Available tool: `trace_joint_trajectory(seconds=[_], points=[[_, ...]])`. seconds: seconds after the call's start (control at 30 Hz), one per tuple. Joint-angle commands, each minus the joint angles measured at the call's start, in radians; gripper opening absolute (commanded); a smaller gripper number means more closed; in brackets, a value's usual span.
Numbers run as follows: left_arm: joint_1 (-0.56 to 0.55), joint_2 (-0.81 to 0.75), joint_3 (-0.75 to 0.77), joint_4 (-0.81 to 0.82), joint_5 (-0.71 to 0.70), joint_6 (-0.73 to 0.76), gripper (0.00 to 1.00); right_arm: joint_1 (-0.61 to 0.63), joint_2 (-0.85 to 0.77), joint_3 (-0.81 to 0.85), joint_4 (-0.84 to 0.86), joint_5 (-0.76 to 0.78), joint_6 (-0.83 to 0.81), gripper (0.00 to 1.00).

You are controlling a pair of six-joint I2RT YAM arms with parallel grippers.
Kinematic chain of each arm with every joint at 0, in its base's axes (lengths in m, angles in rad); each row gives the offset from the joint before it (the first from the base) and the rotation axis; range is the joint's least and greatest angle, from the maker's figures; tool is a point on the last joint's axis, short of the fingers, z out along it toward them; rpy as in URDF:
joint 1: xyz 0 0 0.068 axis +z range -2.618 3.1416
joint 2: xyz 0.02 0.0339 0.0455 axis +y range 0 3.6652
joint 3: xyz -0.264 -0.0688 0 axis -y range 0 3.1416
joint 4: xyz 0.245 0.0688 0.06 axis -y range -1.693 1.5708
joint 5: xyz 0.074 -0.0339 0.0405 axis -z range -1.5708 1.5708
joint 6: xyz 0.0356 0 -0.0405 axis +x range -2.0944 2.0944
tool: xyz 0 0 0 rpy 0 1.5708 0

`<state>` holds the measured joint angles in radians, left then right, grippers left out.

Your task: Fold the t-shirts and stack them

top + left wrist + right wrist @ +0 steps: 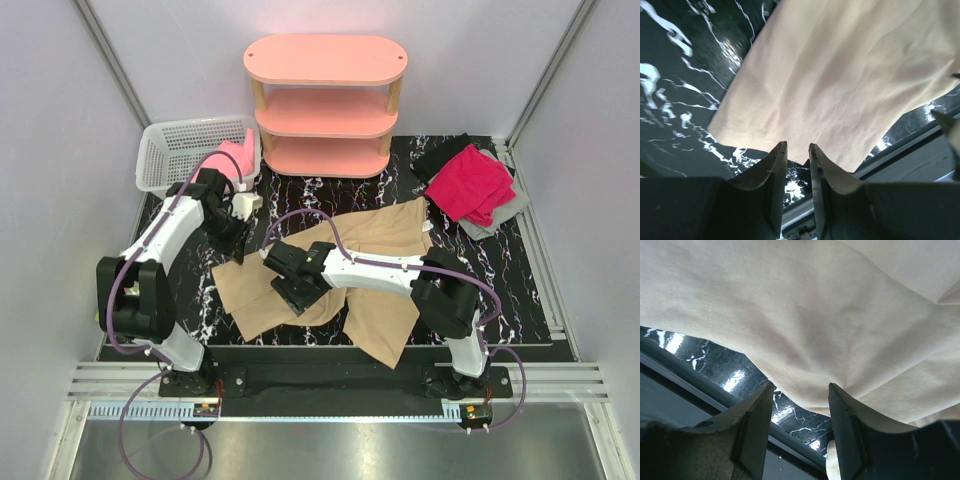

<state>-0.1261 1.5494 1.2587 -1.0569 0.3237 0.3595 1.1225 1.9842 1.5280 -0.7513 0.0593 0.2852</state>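
A large pair of tan-beige trousers lies spread and rumpled across the middle of the black marbled table (520,290). My left gripper (240,250) hovers at the trousers' upper-left edge. In the left wrist view the gripper (798,150) is open by a narrow gap with nothing in it, and the tan cloth (830,80) starts just past the tips. My right gripper (292,290) is over the trousers' left part. Seen from its own wrist, this gripper (801,390) is open wider, with the cloth's edge (815,315) just beyond the fingertips. A magenta-red t-shirt (470,185) lies on grey (508,208) and black (445,155) ones at the back right.
A white mesh basket (175,150) at the back left holds a light pink t-shirt (237,158). A pink three-tier shelf (325,100) stands at the back centre. The table's front edge rail (330,352) runs just behind both arm bases.
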Motion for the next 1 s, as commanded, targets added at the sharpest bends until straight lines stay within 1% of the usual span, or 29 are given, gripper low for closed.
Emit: trace_joint_trajectory(seconds=[0.0, 0.33, 0.6, 0.8, 0.97], points=[[0.003, 0.063, -0.027, -0.003, -0.034, 0.018, 0.29, 0.002, -0.056, -0.043, 0.03, 0.014, -0.003, 0.56], [0.003, 0.216, -0.067, 0.028, -0.124, 0.029, 0.27, 0.013, -0.065, -0.074, 0.053, 0.016, -0.017, 0.55], [0.003, 0.307, -0.05, 0.038, -0.164, 0.026, 0.27, 0.016, -0.064, -0.063, 0.064, 0.013, -0.012, 0.55], [0.003, 0.353, -0.033, 0.093, -0.241, -0.004, 0.25, 0.039, -0.078, -0.078, 0.092, 0.025, -0.03, 0.55], [0.005, 0.354, -0.004, 0.132, -0.284, -0.017, 0.24, 0.049, -0.067, -0.083, 0.107, -0.013, -0.037, 0.55]])
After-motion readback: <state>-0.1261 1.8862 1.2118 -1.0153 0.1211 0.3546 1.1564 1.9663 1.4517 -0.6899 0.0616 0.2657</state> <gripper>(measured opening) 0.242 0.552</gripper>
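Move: The tan t-shirt's left end is what the left hand goes for: the spot lies about 11 cm below, some 4 cm to its left and 2 cm back. At the same depth, the far-left corner is roughly 7 cm left and 1 cm ahead, the near-left corner about 15 cm straight back; the basket stands some 25 cm ahead and 11 cm left. The right hand has the shirt's near edge about 4 cm below, 2 cm back and 1 cm right. The left hand drops about 10 cm onto the t-shirt's left end, easing some 4 cm left and first a couple of centimetres back, while the wrist turns a little over 20 degrees so that the fingers come to point nearly straight down; its slightly parted fingertips end on the cloth, just inside the edge. The right hand, its fingers staying about half open, sinks some 2 cm towards the shirt's near edge while shifting slightly right and back, then drifts left again and rises a little, still over that edge. ##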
